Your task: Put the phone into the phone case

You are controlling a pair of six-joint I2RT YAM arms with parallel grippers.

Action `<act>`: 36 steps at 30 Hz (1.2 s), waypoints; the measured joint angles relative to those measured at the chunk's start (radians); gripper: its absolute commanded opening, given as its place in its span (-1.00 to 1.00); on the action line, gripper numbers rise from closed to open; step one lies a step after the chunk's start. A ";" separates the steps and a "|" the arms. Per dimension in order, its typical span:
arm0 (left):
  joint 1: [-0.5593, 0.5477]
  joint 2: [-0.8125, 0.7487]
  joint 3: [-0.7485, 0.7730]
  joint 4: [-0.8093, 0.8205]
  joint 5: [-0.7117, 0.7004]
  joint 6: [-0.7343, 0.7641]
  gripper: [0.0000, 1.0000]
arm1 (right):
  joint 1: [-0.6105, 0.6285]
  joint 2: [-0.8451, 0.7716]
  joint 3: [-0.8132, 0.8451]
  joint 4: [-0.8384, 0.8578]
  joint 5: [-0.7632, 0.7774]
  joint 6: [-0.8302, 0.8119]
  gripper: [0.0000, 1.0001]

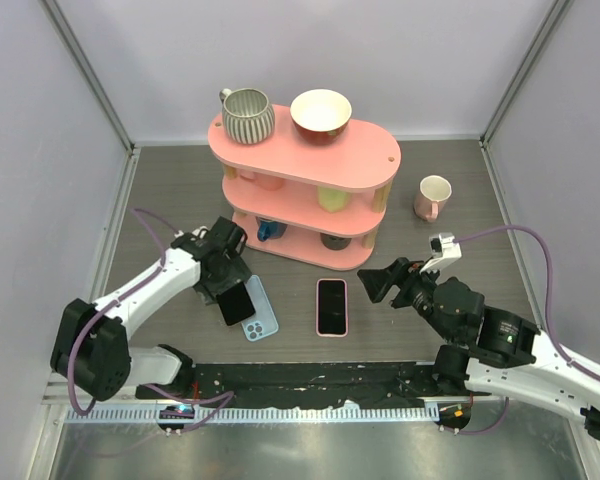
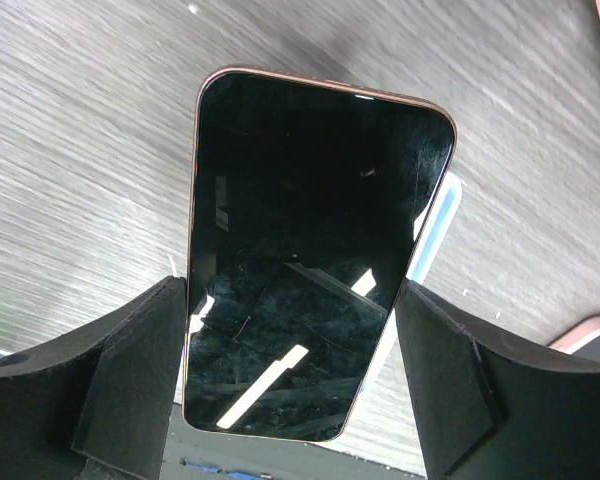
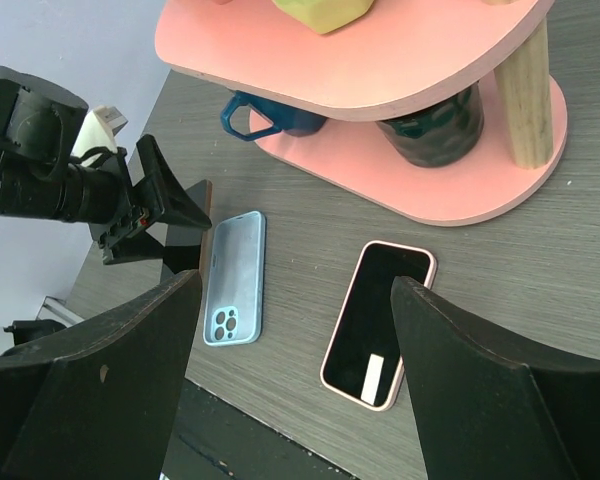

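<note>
My left gripper (image 1: 234, 292) is shut on the phone (image 1: 239, 303), a black-screened handset with a thin gold rim, gripping its two long edges. In the left wrist view the phone (image 2: 315, 250) fills the gap between the two black fingers (image 2: 140, 360). It hangs tilted just over the left side of the phone case (image 1: 263, 319), a light blue shell lying inside-up on the table. A strip of that case (image 2: 436, 232) shows behind the phone's right edge. The right wrist view shows the case (image 3: 233, 280) whole. My right gripper (image 1: 383, 285) hovers open and holds nothing.
A second phone in a pink case (image 1: 331, 306) lies screen-up between the two grippers, seen under the right gripper as the pink-cased phone (image 3: 378, 322). Behind stands a pink three-tier shelf (image 1: 380, 160) with mugs and a bowl. A pale pink mug (image 1: 434, 196) sits at the right.
</note>
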 measured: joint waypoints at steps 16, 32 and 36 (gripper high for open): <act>-0.211 0.063 0.000 0.037 -0.035 -0.214 -0.79 | 0.000 0.004 0.000 0.000 -0.002 0.000 0.65; -0.267 0.114 -0.014 0.065 -0.064 -0.260 -0.71 | 0.000 -0.024 0.000 -0.029 0.001 0.002 0.64; -0.267 0.113 -0.026 0.068 -0.079 -0.260 -0.62 | 0.000 -0.041 0.000 -0.036 0.003 0.003 0.65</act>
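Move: Just right of the left hand, which still pinches the phone by its long edges screen up, lies the blue phone case: about 6 cm right, 3 cm back and some 5 cm below. The pink-rimmed phone lies about 18 cm to the right of the case, level with it; the blue mug on the shelf is roughly 15 cm ahead of the hand and 10 cm right. From the right hand the case is about 25 cm left, 3 cm ahead and 23 cm below. Carrying the phone over the blue case, the left hand goes right about 6 cm and a little back, level at first and slowing. It then sinks some 3 cm towards the case, easing barely a centimetre back to the left at the end. The wrist hardly turns and the fingers keep their grip on the phone's edges. ##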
